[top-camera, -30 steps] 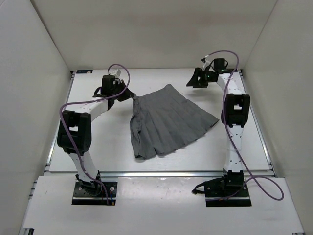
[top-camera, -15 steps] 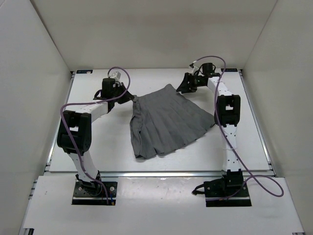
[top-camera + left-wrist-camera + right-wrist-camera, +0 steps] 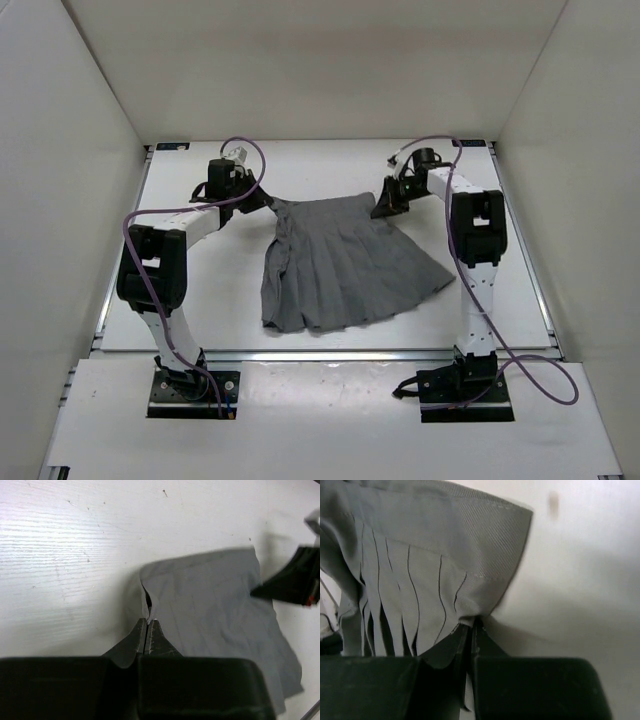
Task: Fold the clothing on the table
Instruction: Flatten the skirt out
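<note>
The clothing (image 3: 340,265), a grey pleated skirt, lies on the white table (image 3: 200,290) with its waistband toward the far side and its hem fanned toward the near edge. My left gripper (image 3: 268,203) is shut on the skirt's far left corner; in the left wrist view the edge of the clothing (image 3: 210,600) is pinched at the tips of that gripper (image 3: 149,622). My right gripper (image 3: 383,208) is shut on the far right corner, and the right wrist view shows the clothing (image 3: 435,545) bunched into that gripper (image 3: 471,625).
White walls (image 3: 80,150) enclose the table on the left, back and right. Metal rails (image 3: 115,275) run along the table edges. Both arm bases (image 3: 195,390) sit on the near ledge, with purple cables looping beside the arms.
My right gripper moved in from the far right, came down on the skirt's far right corner and shut on it. The skirt has been pulled straighter, its hem swinging toward the near edge.
</note>
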`<state>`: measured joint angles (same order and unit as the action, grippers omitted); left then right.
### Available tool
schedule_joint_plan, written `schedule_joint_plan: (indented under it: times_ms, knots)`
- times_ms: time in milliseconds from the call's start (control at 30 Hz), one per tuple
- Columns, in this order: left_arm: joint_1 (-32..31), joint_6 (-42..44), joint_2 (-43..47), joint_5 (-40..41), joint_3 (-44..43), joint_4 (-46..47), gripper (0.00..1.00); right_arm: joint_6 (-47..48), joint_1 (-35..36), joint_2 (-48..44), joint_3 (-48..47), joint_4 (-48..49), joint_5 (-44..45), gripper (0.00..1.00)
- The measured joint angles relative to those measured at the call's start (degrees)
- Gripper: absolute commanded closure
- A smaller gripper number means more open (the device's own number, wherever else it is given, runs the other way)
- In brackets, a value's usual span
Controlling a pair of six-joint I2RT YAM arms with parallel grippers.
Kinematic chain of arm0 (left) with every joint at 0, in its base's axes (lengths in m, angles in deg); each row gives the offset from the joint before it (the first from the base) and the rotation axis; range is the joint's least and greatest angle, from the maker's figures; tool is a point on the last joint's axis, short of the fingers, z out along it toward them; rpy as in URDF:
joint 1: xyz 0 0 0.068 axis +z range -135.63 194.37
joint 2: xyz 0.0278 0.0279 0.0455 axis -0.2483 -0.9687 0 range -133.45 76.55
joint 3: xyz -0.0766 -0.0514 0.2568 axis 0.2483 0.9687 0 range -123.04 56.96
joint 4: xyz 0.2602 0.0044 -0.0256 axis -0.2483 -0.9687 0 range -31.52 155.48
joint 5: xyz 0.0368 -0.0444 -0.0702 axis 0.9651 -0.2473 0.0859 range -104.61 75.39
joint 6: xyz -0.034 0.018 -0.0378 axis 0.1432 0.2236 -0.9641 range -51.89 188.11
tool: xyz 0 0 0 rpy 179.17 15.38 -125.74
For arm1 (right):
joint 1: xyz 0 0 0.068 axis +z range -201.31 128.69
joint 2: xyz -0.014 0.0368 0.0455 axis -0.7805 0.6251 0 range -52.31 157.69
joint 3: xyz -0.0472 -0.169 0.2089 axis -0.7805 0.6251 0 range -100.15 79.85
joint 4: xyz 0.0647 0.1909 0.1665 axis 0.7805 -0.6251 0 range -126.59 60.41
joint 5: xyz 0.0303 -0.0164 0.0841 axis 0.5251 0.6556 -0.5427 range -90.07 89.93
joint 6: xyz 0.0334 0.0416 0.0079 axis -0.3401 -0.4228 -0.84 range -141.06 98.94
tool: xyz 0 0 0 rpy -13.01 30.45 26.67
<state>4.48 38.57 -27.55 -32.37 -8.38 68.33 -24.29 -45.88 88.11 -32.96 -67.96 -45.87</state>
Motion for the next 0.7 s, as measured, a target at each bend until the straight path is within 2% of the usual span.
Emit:
schedule_joint_plan:
  times_ms: [33,133,167,267,300,400,700]
  knots:
    - [0.02,0.17,-0.13,-0.22,-0.42,-0.68,1.0,-0.66,-0.35,-3.48,5.73,1.18,0.7,0.99]
    - [0.04,0.74,-1.2,-0.94,-2.51,-2.16,1.0,-2.86,-0.92,-13.31,21.79,4.46,2.47,0.77]
    - [0.02,0.87,-1.64,-1.2,-3.19,-2.58,1.0,-3.39,-1.07,-15.58,25.05,4.74,3.17,0.73]
    - [-0.07,1.14,-2.43,-1.84,-3.93,-2.93,1.0,-4.09,-0.83,-17.88,26.47,4.72,4.5,0.58]
    - [-0.13,1.16,-2.54,-1.99,-3.93,-3.04,1.0,-4.24,-0.87,-17.73,25.29,4.74,4.7,0.5]
    - [-0.33,1.14,-2.54,-2.25,-3.93,-3.1,1.0,-4.74,-1.05,-17.62,23.04,6.71,3.82,0.44]
    - [-0.37,1.14,-2.54,-2.38,-3.93,-3.28,1.0,-8.68,-4.09,-14.58,21.92,12.55,0.92,0.45]
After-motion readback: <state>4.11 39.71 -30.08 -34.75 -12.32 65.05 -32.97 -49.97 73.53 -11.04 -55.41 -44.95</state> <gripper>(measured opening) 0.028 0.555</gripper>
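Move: The right hand, shut on the skirt's side edge just below the waistband, is pulling towards a spot over the skirt's right part some 8 cm back and 2 cm right, at about the same height. The right waist corner is about 4 cm ahead and 1 cm left, the right hem corner some 14 cm back and 16 cm right. The left hand holds the left waist corner, with the skirt's middle about 14 cm back, 16 cm right and 8 cm below. The skirt's right side, already pinched just below the waistband, is pulled quickly back towards the robot, the right hand travelling about 8 cm with a little rightward drift. It then turns forward some 5 cm, rising about 3 cm before starting to sink and easing right, its fingers opening to let go of the cloth. The left fingers keep the other waist corner shut, nearly still. ##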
